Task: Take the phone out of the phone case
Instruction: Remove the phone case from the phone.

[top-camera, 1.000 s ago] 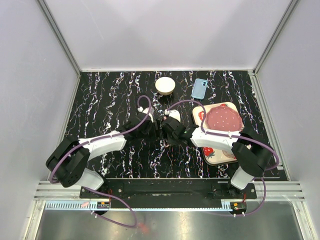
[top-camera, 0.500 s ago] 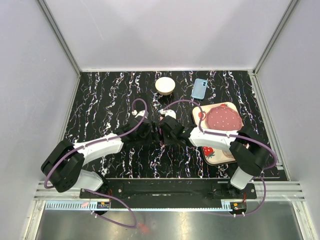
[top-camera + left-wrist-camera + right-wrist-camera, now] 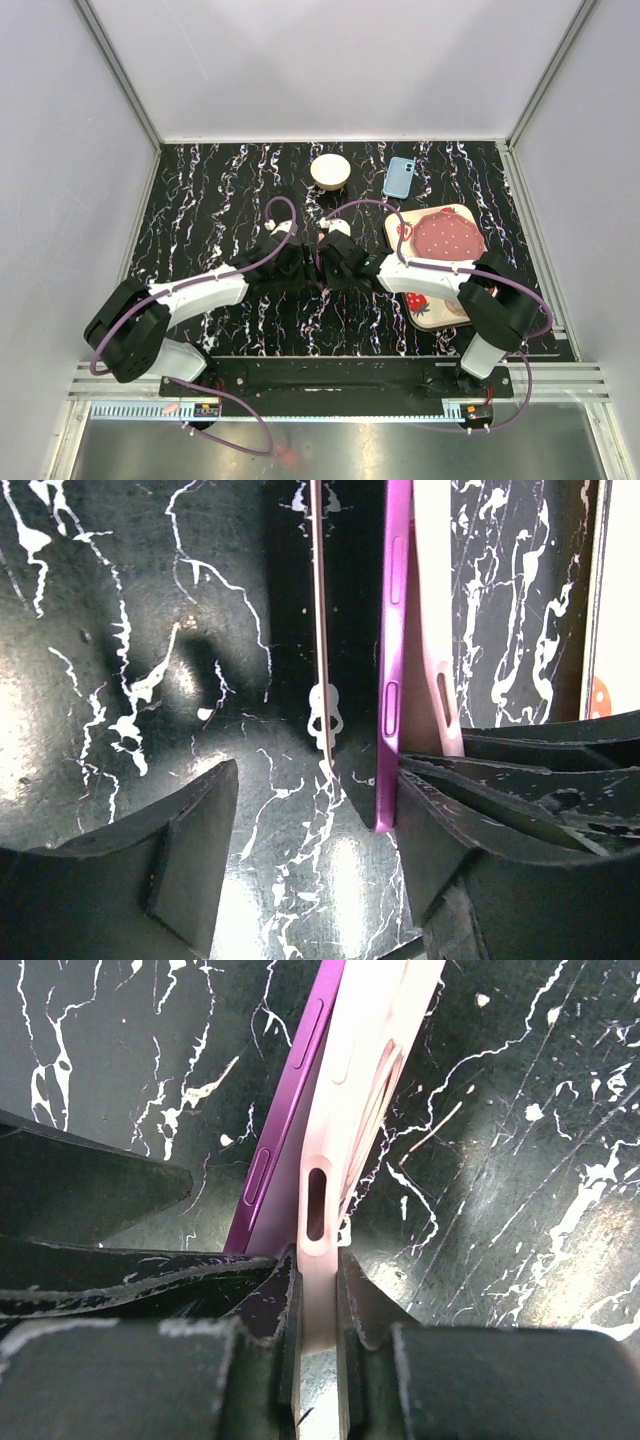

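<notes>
A purple phone (image 3: 285, 1130) sits partly in a pale pink case (image 3: 372, 1055), both held on edge above the table. My right gripper (image 3: 318, 1295) is shut on the lower edge of the pink case. My left gripper (image 3: 318, 780) is open; the phone's purple side (image 3: 390, 680) stands right by its right finger (image 3: 450, 870), and its left finger (image 3: 185, 875) is well apart. The pink case (image 3: 436, 650) lies behind the phone. In the top view the two grippers meet mid-table, left (image 3: 298, 266) and right (image 3: 336, 264), and hide most of the phone.
A small cream bowl (image 3: 329, 171) and a light blue phone case (image 3: 399, 177) lie at the back. A strawberry-patterned tray (image 3: 436, 310) with a dark red round mat (image 3: 447, 236) sits at the right, under the right arm. The table is black marble (image 3: 200, 210).
Both grippers have shifted together a little to the left and toward the near edge. The right gripper has stayed shut on the case.
</notes>
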Robot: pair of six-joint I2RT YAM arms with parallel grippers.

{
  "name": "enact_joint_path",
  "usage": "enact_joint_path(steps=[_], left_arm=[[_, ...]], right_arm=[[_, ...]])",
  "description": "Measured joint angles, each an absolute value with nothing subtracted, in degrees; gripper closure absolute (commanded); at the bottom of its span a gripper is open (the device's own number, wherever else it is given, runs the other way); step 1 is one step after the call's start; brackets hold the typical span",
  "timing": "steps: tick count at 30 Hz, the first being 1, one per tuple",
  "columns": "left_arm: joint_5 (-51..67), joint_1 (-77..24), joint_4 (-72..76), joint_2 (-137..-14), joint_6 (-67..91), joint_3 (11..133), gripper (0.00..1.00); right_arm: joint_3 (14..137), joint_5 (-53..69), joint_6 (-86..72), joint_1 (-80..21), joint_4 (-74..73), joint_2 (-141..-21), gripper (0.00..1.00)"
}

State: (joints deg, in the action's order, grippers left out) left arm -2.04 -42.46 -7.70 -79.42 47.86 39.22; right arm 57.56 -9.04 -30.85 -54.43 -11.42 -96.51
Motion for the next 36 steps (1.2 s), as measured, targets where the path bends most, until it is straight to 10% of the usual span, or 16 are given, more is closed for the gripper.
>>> enact_joint_path(steps=[11,19,36], left_arm=[[1.52,-42.57,-10.35,-86.11,46.13,45.43,0.50],[3.33,-43.24,-12.43,-88.77,46.37,49.43,1.00],[0.60,-42.87,-23.73,-85.47,46.39,52.64,1.00]], right_arm=[[57.30,-11.46,-31.20,-54.04,-13.34,-96.18,1.00],[55.92,-11.81,-30.98,-53.78,-12.12,-95.11,1.00],[56.03,-8.88,-30.02,-55.11,-9.50,-94.91,1.00]])
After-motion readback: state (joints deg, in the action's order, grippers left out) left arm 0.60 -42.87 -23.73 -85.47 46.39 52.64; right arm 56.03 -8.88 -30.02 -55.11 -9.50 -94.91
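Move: The left gripper hovers half open astride the purple phone's upper edge, at its near end. The phone's middle is about 6 cm ahead, 2 cm right and 3 cm below. The pink phone case lies alongside, its middle some 6 cm ahead and 3 cm right, and the bowl stands roughly 30 cm ahead, 5 cm right. From the right hand, which already pinches the case's near edge, the phone's middle is about 6 cm ahead, 2 cm left and 3 cm below. The left fingers shut on the purple phone's upper edge near its end as that hand travels about 3 cm right towards the case; then, gripping, it eases back left some 1.5 cm and lifts about 1 cm, tipping slightly. The right hand keeps its pinch on the pink case, shifting about 1.5 cm right and coming back. ##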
